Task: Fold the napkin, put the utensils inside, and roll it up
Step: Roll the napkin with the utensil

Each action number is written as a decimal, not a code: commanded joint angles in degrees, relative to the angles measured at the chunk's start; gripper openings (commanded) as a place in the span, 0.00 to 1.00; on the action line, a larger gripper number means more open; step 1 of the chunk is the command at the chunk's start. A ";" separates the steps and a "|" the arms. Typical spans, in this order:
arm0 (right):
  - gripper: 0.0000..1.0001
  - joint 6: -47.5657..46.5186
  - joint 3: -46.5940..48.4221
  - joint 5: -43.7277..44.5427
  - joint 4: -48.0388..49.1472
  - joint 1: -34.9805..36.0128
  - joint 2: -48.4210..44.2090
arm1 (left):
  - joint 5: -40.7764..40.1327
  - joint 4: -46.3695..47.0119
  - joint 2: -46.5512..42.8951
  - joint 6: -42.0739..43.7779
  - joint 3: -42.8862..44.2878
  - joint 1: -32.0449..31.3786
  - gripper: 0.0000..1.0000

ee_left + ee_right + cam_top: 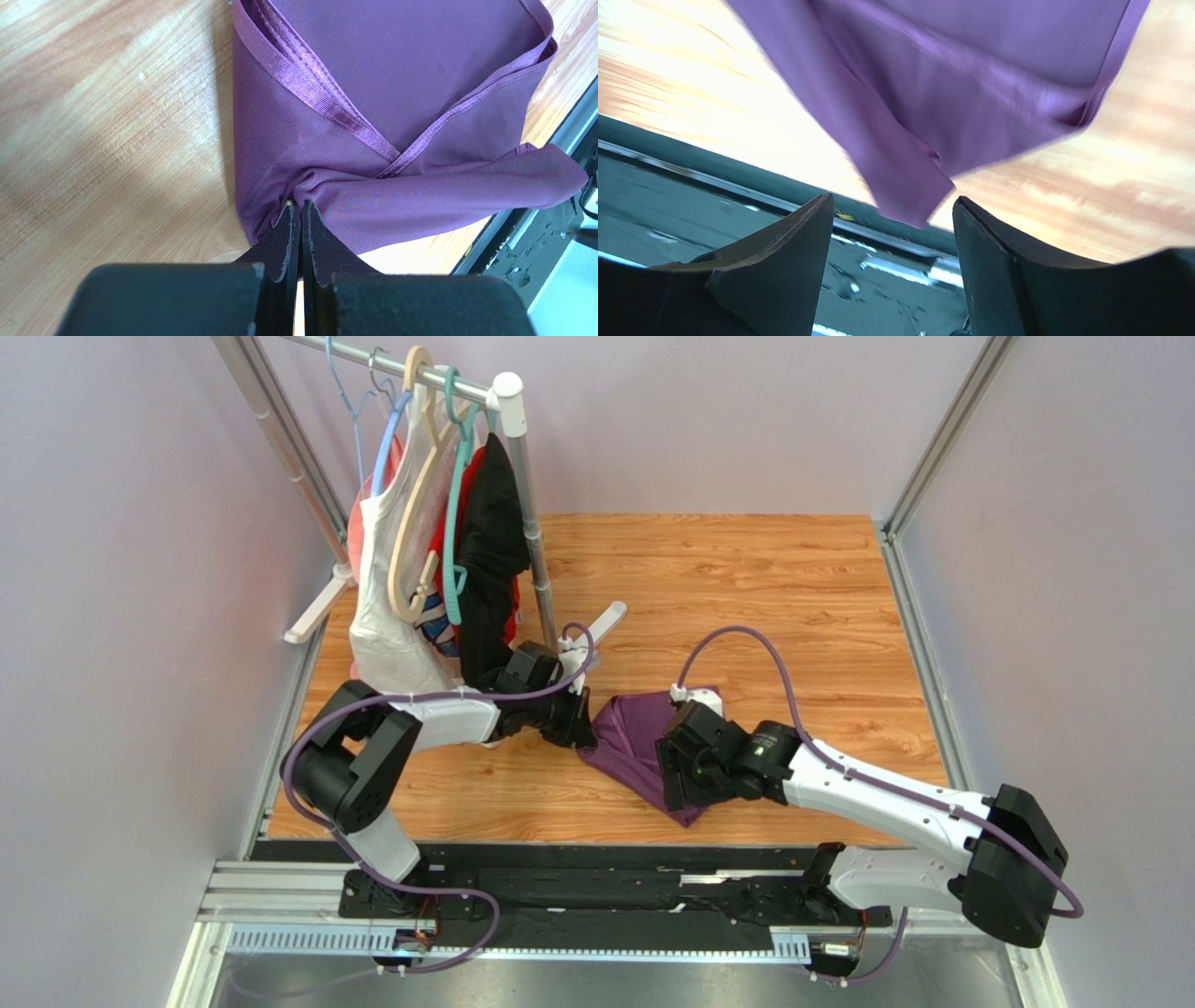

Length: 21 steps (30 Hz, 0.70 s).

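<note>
The purple napkin (634, 738) lies folded and bunched on the wooden table, between the two grippers. My left gripper (578, 723) is at its left edge. In the left wrist view the left gripper (300, 205) has its jaws pressed together on a puckered fold of the napkin (393, 91). My right gripper (685, 773) is at the napkin's near right side. In the right wrist view the right gripper (892, 203) is open, with a pointed corner of the napkin (927, 105) just beyond its tips and not held. The wooden fork and spoon are out of view.
A clothes rack (516, 490) with white, red and black garments (435, 574) on hangers stands at the back left, close behind the left arm. A black rail (603, 875) runs along the table's near edge, just past the napkin's corner. Grey walls close both sides.
</note>
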 commanded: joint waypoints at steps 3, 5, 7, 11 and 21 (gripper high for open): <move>0.68 -8.93 11.42 14.02 0.15 7.15 5.05 | 0.02 -2.41 0.97 2.70 1.98 0.29 0.00; 0.68 -13.05 11.87 13.24 3.31 9.17 8.22 | 0.02 -2.41 0.97 2.79 2.15 0.29 0.00; 0.68 -15.70 11.34 12.27 8.33 10.58 10.68 | 0.10 -2.41 1.06 2.88 2.24 0.29 0.00; 0.69 -20.90 11.34 15.07 12.47 14.18 18.23 | 0.19 -3.91 1.33 3.23 2.42 0.29 0.00; 0.68 -25.65 9.05 20.88 21.08 18.23 23.25 | 0.19 -4.43 1.15 3.41 2.86 0.29 0.00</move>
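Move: The rolled strip of the napkin that my right hand goes for has its middle about 5 cm ahead, 9 cm left and 5 cm below. The strip's loose near corner is almost under my right hand, 1 cm back and 2 cm left. The napkin's flat part is some 14 cm ahead and 3 cm left. From my left hand, pinching the far-left end, the strip's middle is roughly 6 cm back and 7 cm right. With the near corner already free, I swing my right hand left about 9 cm in an arc, first up and slightly forward, then down about 6 cm from the top beside the strip's near-left side. It turns some 30 degrees counter-clockwise and its fingertips tilt more forward, fingers staying well open, one coming close over the strip's edge. My left hand stays put, still pinching its end. ##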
